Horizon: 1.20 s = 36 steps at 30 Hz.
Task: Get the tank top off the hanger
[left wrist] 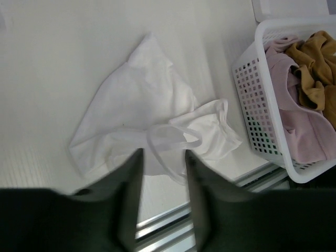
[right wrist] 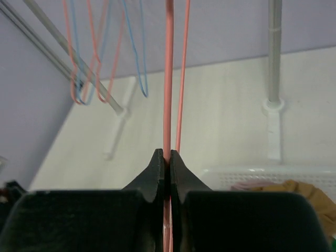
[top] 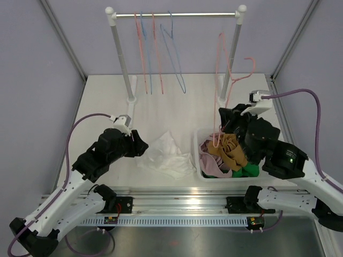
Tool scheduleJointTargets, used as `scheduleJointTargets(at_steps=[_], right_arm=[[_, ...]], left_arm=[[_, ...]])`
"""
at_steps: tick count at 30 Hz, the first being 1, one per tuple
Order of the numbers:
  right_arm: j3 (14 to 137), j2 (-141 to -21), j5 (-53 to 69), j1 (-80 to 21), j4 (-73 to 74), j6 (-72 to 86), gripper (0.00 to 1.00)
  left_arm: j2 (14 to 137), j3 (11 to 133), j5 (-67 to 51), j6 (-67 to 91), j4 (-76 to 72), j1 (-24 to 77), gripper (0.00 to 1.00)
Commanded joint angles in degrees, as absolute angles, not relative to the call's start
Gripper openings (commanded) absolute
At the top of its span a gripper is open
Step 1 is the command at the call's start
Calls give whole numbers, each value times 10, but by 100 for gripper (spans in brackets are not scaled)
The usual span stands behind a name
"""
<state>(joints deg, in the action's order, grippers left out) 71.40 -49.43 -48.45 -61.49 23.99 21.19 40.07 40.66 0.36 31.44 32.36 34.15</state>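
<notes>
A white tank top (top: 165, 154) (left wrist: 142, 105) lies crumpled on the table, off any hanger. My left gripper (top: 141, 148) (left wrist: 163, 155) hovers at its left edge, open, with a loose strap showing between the finger tips but not pinched. Over the basket, my right gripper (top: 226, 121) (right wrist: 168, 153) is shut on the wire of a bare pink hanger (top: 221, 69) (right wrist: 168, 79). That hanger stands upright with its hook near the rack's right post.
A white basket (top: 197, 155) (left wrist: 247, 79) of pink, mustard and green clothes sits right of the tank top. A clothes rack (top: 177, 15) at the back carries several pink and blue hangers (top: 155, 48) (right wrist: 100, 52). The table's rail edge runs just below the tank top.
</notes>
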Motion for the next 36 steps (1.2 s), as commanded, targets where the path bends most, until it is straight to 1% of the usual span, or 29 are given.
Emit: scheduleJointTargets(at_steps=[1,2,3,4,6,7,8,10,12,15,16,17,20,25,26,29,32,36], right_arm=[[751,-519,-486,-619,434,263,0],[777,-538,-483,-616,454,258,0],[793,-550,-476,-612,464,253,0],[812,-582,-456,-605,475,244,0],[880,-621,-420,-554,511,230,0],[901,-641,-358,-528,516,210,0],[937,-672,-329,-499,519,204,0],[962,-712,-290,-453,512,179,0],[1011,-741,-271,-407,517,164,0],[1089,-807,-169,-354,536,137,0],[1111,-842,-156,-327,544,119,0],[1159,-860,-152,-317,563,112,0],[1243,-920,-125,-291,595,84,0],[1346,-993,-112,-256,618,62,0],[1387,-1020,-106,-240,630,61,0],[1460,-1070,-101,-224,648,51,0],[1508,-1107,-81,-202,650,52,0],[1533,-1137,-67,-185,644,50,0]], left_arm=[[388,467,33,298,352,348,57],[388,475,27,288,370,349,67],[388,485,23,281,378,349,98],[388,494,18,274,391,350,99],[382,516,4,254,400,350,99],[379,521,4,250,405,350,99],[371,533,4,242,413,350,99],[361,540,10,233,424,350,99],[345,540,18,220,428,350,99],[324,519,4,210,413,349,99],[321,512,4,209,405,349,99],[316,505,-20,207,401,349,99],[305,478,-31,206,384,349,99],[297,467,-48,203,367,349,99],[294,465,-48,203,365,349,99],[284,457,-49,205,364,349,99],[277,454,-49,206,359,349,99],[283,453,-47,206,361,349,99]])
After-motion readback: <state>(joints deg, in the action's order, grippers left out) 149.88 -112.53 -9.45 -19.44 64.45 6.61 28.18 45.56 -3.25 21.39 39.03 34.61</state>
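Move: Ahead of the right hand, which still grips the empty pink hanger, the free spot near the rail's right end lies about 35 cm out, 2 cm left and 14 cm up. The rack's right post tops out some 6 cm right of that spot, the nearest blue hanger hangs about 20 cm left of it. From the left hand the white tank top is roughly 4 cm ahead, 11 cm right and 16 cm below. Carrying the empty pink hanger towards the right end of the rail, the right hand dips nearly 5 cm, then drives about 23 cm forward, regaining most of that height, fingers kept shut while the wrist rolls left side down and tips down some 20 degrees. The left hand opens wide, rising about 6 cm and drawing slightly back from the tank top. ##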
